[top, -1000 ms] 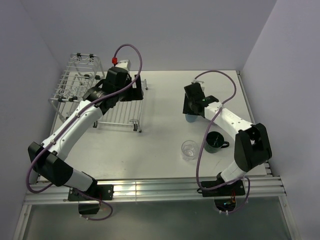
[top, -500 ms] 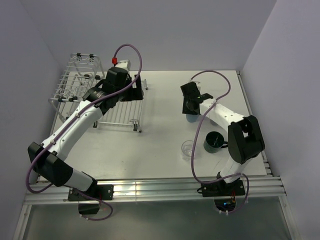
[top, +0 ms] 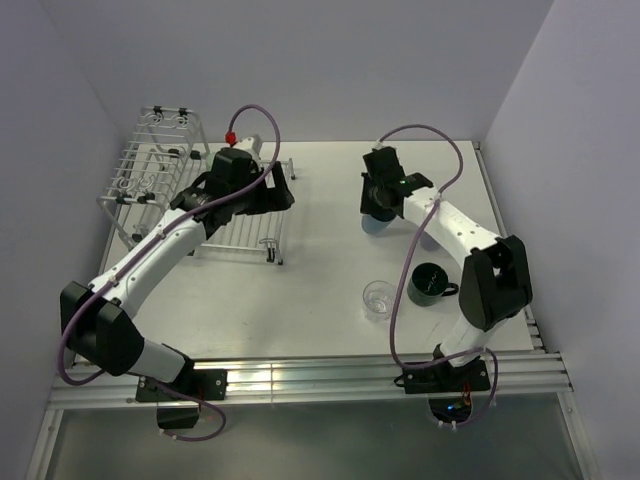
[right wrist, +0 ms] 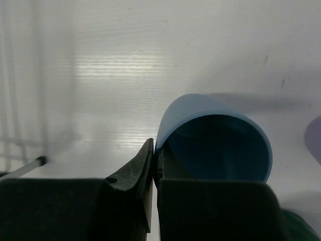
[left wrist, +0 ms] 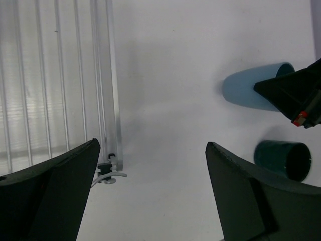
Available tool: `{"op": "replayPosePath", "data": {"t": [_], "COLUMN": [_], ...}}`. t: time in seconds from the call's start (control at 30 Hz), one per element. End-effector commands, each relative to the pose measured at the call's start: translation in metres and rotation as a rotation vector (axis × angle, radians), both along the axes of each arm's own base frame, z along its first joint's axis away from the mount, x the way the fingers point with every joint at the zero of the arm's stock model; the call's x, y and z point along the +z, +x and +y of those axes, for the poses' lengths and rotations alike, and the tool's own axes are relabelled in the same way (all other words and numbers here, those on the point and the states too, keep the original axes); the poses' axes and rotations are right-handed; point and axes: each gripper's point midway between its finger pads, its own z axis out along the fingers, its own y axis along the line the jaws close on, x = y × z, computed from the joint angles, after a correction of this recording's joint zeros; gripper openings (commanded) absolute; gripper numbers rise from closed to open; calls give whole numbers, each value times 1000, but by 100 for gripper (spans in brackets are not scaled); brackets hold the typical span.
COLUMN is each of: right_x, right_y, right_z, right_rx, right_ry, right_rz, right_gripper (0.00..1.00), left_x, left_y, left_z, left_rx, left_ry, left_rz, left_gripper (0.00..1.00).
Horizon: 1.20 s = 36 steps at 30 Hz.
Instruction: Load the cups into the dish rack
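Observation:
My right gripper (top: 376, 210) is shut on the rim of a light blue cup (top: 374, 226), one finger inside and one outside, seen close in the right wrist view (right wrist: 155, 150). The cup (right wrist: 190, 106) is tilted above the table. A dark green mug (top: 428, 284) and a clear glass (top: 378, 298) stand nearer the front. The white wire dish rack (top: 150, 175) sits at the back left. My left gripper (top: 282, 192) hangs open and empty by the rack's right edge; its view shows the rack bars (left wrist: 60, 75), the blue cup (left wrist: 246, 91) and the mug (left wrist: 281, 158).
White walls close in the table at the back and both sides. A purple cable loops over each arm. At the right edge of the right wrist view lies a lavender patch (right wrist: 314, 136); I cannot tell what it is.
The right gripper has shut on the blue cup's rim and moved back and left with it. The left gripper has come down a little and stayed open.

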Motion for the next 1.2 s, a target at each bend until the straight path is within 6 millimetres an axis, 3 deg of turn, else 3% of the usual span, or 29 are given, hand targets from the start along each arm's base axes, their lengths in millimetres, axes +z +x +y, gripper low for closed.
{"op": "replayPosePath", "data": {"t": [0.0,0.17,0.27,0.37,0.63,0.77,1.17], "right_x": [100,171,203,221,263,265,265], "right_y": [4,-14,-24,-31,-42,-47,-49], "right_z": [31,89,111,129,146,145,137], "right_rx": [87,298,393,468,585,600,613], "right_ry": [208,541,704,854,1181,1256,1404], "right_rz": [-185,-256,-283,-272,-266,-245,-236], "right_gripper": [0,0,0,0,0,0,0], "left_x": [36,57,76,91,99,94,114], "left_y": [5,6,10,3,4,3,-27], "left_z": [-15,-29,-34,-43,-53,-53,-55], "left_rx": [-85,-268,-325,-417,-487,-487,-609], "left_ry": [-248,-500,-603,-697,-769,-765,-885], "left_rz": [-71,-120,-184,-200,-208,-199,-223], "left_gripper": [94,96,97,98,98,98,92]}}
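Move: The blue cup already hangs pinched by its rim in the right hand. The left gripper it goes to is about 24 cm left, 3 cm back and 10 cm above. From the right hand, the purple cup stands some 15 cm right and 3 cm back, the dark mug 13 cm right and 15 cm back. The blue cup lies roughly 25 cm right of the left hand, 4 cm ahead and 13 cm below. Right hand lifts its blue cup about 24 cm and left, base-first, between the rising left hand's open fingers. ##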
